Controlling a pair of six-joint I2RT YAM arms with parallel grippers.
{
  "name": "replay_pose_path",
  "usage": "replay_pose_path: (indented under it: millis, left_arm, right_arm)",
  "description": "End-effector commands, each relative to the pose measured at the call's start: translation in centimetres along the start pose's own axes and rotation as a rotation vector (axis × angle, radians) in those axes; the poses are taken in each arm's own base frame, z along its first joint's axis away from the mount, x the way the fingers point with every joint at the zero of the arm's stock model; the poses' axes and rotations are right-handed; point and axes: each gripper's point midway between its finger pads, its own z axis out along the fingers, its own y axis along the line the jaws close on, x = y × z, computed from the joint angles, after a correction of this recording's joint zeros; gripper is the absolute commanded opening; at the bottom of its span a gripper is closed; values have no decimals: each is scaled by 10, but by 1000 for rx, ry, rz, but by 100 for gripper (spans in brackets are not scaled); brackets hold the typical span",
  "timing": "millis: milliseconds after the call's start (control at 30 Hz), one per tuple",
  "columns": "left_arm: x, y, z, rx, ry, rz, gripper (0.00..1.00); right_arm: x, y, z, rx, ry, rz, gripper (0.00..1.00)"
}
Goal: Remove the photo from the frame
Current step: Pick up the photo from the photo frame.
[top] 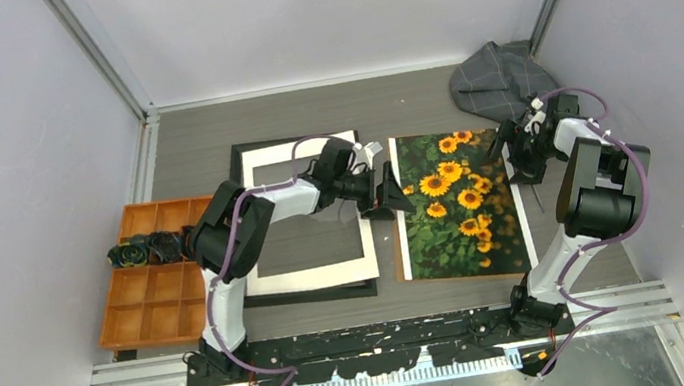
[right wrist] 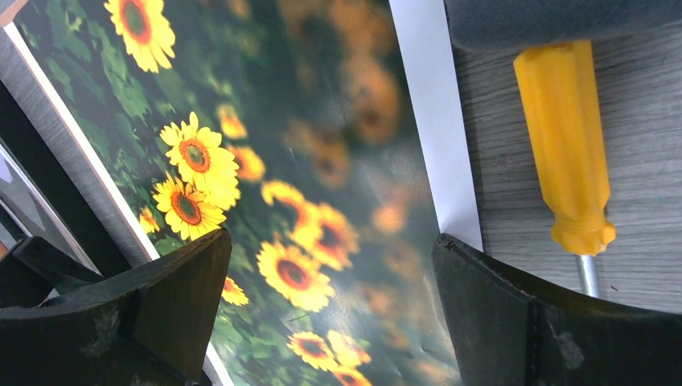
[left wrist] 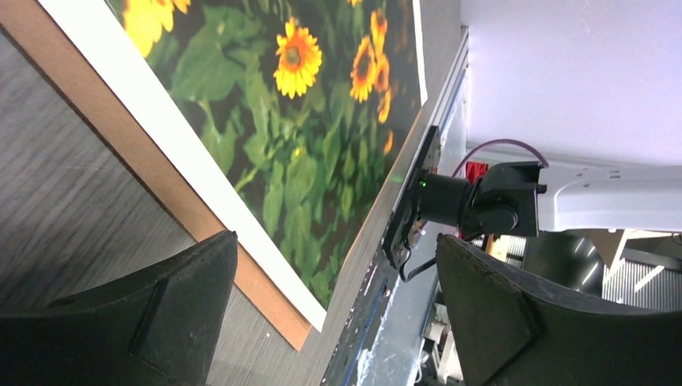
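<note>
The photo [top: 457, 202] of sunflowers lies face up on a brown board [left wrist: 153, 153], to the right of the frame [top: 275, 281]. The frame is black-edged with a white mat and lies flat on the table. My left gripper [top: 389, 194] hovers at the photo's left edge. It is open, and its view shows the photo [left wrist: 306, 153] and the board's corner, with nothing between its fingers [left wrist: 185, 297]. My right gripper [top: 521, 160] is over the photo's upper right part. It is open too, and the photo [right wrist: 306, 209] lies below its spread fingers [right wrist: 177, 297].
A yellow-handled screwdriver [right wrist: 563, 145] lies on the table just right of the photo. An orange compartment tray [top: 153, 302] with dark coiled items [top: 149, 248] sits at the left. A grey cloth [top: 499, 78] is bunched at the back right corner.
</note>
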Motion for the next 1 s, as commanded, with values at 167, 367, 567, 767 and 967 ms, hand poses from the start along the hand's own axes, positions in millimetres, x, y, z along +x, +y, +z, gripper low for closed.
replay_pose_path:
  millis: [167, 367, 567, 767, 967]
  left_arm:
    - [6, 7, -17, -161, -12, 69, 95]
    - [27, -16, -19, -131, 41, 84, 96]
    - [46, -29, -10, -125, 84, 60, 96]
    - [70, -9, -4, -226, 129, -3, 96]
    - [89, -6, 8, -212, 184, -72, 95]
  right_arm:
    - [-8, 6, -3, -10, -16, -21, 100]
    - [-8, 4, -1, -5, -11, -19, 100]
    - [-9, 3, -2, 3, -15, -23, 100]
    - [-9, 3, -2, 5, -19, -26, 100]
    - [-8, 1, 0, 6, -12, -23, 100]
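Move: The photo lies loose on its brown backing board, its near-left corner about 17 cm back from the left hand, 1 cm to the right and some 7 cm below. The photo's middle is about 15 cm right and 2 cm back; the empty frame's middle lies some 21 cm left and 1 cm back. From the right hand, over the photo's right margin, that corner is about 24 cm back, 28 cm left and 3 cm below. The photo's near-left corner is what the left hand closes in on: after easing about 1 cm to its left, the hand travels back towards the base along the photo's left edge, some 7 cm in all, sinking a little only at the end. The wrist tips the rightward-pointing fingers about 15 degrees further down, and they stay wide open. ##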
